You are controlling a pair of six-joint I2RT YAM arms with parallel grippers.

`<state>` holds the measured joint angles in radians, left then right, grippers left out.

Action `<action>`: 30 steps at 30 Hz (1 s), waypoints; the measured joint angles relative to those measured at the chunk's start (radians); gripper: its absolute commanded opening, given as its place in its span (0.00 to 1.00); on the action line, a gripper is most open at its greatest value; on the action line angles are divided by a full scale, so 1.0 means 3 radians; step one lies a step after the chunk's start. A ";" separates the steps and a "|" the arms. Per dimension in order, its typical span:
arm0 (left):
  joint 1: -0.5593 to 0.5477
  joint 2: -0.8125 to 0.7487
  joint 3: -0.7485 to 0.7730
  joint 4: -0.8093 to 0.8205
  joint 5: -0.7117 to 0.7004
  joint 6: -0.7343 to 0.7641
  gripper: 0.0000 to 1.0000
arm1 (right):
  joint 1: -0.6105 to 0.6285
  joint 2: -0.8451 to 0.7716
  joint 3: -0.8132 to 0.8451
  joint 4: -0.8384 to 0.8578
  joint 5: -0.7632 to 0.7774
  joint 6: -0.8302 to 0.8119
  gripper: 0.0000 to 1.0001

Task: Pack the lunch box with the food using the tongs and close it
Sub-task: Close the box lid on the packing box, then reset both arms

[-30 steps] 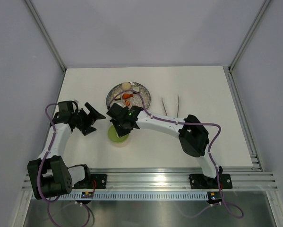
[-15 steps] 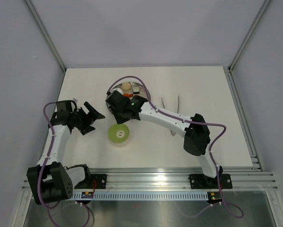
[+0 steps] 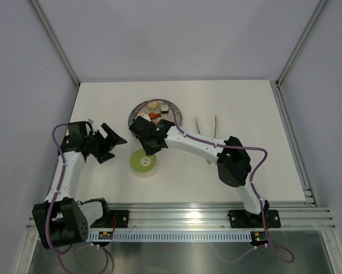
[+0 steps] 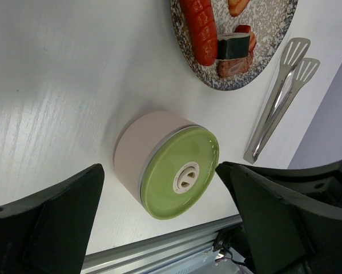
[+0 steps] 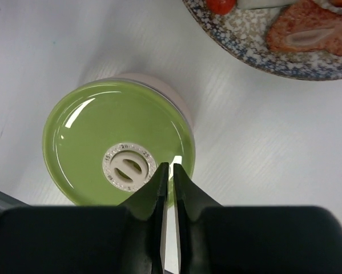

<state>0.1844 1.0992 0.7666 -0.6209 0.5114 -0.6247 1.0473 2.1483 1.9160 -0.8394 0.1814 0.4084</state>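
Note:
The lunch box (image 3: 142,163) is a pale round tub with its light-green lid (image 5: 96,131) sitting on it, standing in front of the speckled plate (image 3: 133,116). My right gripper (image 3: 150,150) hovers over the lid's edge nearest the plate, its jaws (image 5: 166,166) shut on nothing. Left of the lunch box, my left gripper (image 3: 120,145) stands wide open and faces it (image 4: 179,174) from a distance. Food (image 3: 154,116) lies on the plate: a red sausage (image 4: 197,25), a black-and-white roll (image 4: 233,45), a cream ball (image 3: 153,104). The silver tongs (image 3: 206,127) lie on the table right of the plate.
The right arm's forearm (image 3: 193,147) stretches across the table over the tongs. An aluminium rail (image 3: 182,216) runs along the near edge. Grey walls enclose the table on three sides.
A second ago the right gripper sat over the lid; it swung up over the plate, then came partway back toward the lunch box. The lid stayed on. The left arm barely moved.

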 measured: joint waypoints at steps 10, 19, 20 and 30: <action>0.0000 -0.0104 0.0223 -0.0214 -0.0066 0.0064 0.98 | -0.0041 -0.0918 -0.0065 -0.0084 0.0479 -0.0098 0.62; 0.0000 -0.0387 0.0516 -0.0413 -0.0463 0.0319 0.99 | -0.0679 -0.2298 -0.1151 -0.0102 0.0741 0.0097 0.85; 0.0000 -0.0394 0.0519 -0.0427 -0.0492 0.0342 0.99 | -0.0763 -0.2398 -0.1270 -0.0128 0.0748 0.0120 0.86; 0.0000 -0.0459 0.0690 -0.0678 -0.0923 0.0585 0.99 | -0.1361 -0.2977 -0.2205 -0.0254 0.0698 0.0277 0.89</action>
<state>0.1844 0.9615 0.9737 -0.8242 0.2344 -0.4492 0.6392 1.2552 1.2545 -0.9157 0.3908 0.4915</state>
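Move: The lid already sits on the packing box, its middle about 4 cm left of the nearly shut right fingers, 3 cm back and 2 cm below. The food plate is some 17 cm ahead of this hand, neither left nor right, and the tongs roughly 26 cm right and 8 cm ahead, both about 9 cm lower. From the open left hand, the lid is some 12 cm right, 4 cm back and 6 cm below. Right hand leaves the lid about 17 cm upward, sweeps 29 cm right, sinks towards tongs, opening; left withdraws up-left. ##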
